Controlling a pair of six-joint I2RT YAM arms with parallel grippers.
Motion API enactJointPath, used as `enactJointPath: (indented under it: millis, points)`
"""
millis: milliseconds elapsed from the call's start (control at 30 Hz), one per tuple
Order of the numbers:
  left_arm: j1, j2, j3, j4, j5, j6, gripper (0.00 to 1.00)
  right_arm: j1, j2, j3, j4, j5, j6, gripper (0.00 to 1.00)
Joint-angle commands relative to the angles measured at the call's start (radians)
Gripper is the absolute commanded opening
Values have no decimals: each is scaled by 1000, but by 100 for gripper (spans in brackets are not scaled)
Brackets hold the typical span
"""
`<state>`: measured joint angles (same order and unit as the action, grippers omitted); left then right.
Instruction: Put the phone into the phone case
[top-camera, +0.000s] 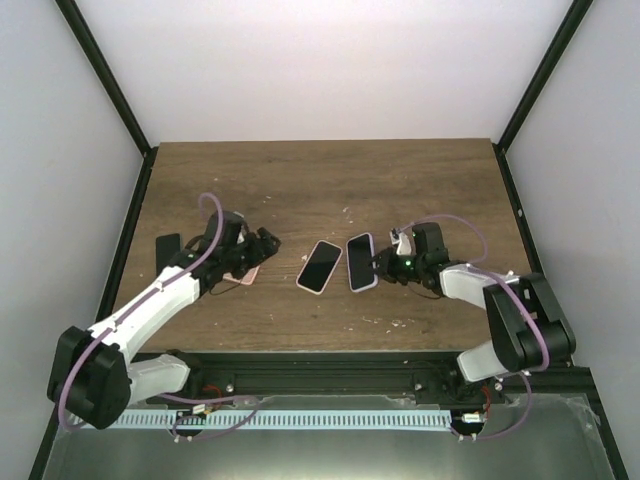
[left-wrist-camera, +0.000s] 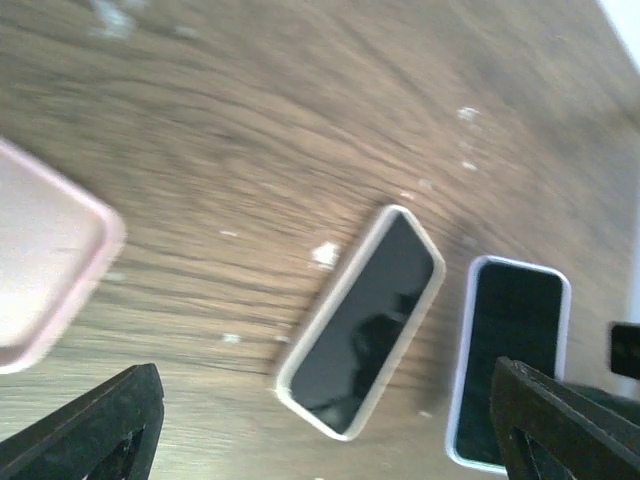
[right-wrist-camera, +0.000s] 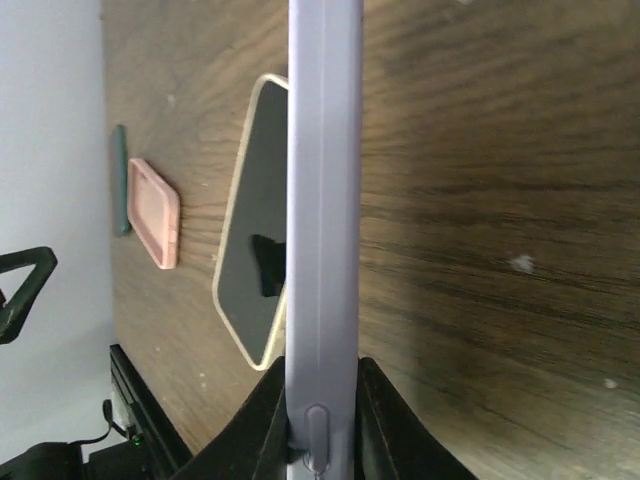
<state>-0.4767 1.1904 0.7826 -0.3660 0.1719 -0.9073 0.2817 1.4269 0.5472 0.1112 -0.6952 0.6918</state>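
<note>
A dark-screened phone in a cream rim (top-camera: 320, 266) (left-wrist-camera: 360, 325) (right-wrist-camera: 250, 220) lies flat mid-table. Beside it on the right is a second phone in a lavender case (top-camera: 361, 261) (left-wrist-camera: 515, 360) (right-wrist-camera: 323, 200). My right gripper (top-camera: 385, 265) (right-wrist-camera: 322, 400) is shut on its right end, and the right wrist view shows it edge-on. An empty pink phone case (top-camera: 246, 274) (left-wrist-camera: 50, 270) (right-wrist-camera: 153, 212) lies left of both, partly under my left arm. My left gripper (top-camera: 262, 243) (left-wrist-camera: 330, 440) is open over the wood between the pink case and the cream-rimmed phone, holding nothing.
A dark flat object (top-camera: 167, 250) (right-wrist-camera: 121, 180) lies near the table's left edge, beyond the pink case. Black frame rails border the wooden table (top-camera: 330, 180) on both sides. The arm bases stand along the near edge.
</note>
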Motion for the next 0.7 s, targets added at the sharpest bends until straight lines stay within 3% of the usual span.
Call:
enactJointPath:
  millis: [0,133,333,533,667]
  points:
    - [88,-36,-75,-93,-119,-38,87,-21,64,2,127,-25,-11,13]
    - [171,-42,-143,-93,-138,-104,81,-38,124,-7,167,-25,10,15]
    - [285,-16,-208,-73,-176,-163,83,-64,193,-33,217,-46,54,27]
    - [337,52,-205,-51,-239,-162,67,-67,147,-50,182,11,37,51]
    - [338,85,-167,-58,-272,-134,66,-68,59,-37,96,62,-4,68]
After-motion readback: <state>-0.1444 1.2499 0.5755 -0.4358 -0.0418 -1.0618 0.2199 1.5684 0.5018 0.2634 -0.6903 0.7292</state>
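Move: From my open left hand the pink case lies some 13 cm to the left, about 2 cm farther out and 13 cm below; the loose black phone is about 19 cm beyond it to the left, and the beige-cased phone sits around 14 cm to my left hand's right, level with it. My right hand holds the purple-cased phone by its right edge; its table spot is about 6 cm below and 4 cm to the left, with the beige-cased phone some 17 cm to the left. I swing my left hand about 15 cm left and 11 cm down to the pink case, turning it some 30 degrees counter-clockwise and tipping the fingers steeper, narrowing them to about two-thirds open over its near long edge. Meanwhile my right hand lowers the purple-cased phone about 5 cm to the table, opens its fingers to let it go, and starts to rise a centimetre. ##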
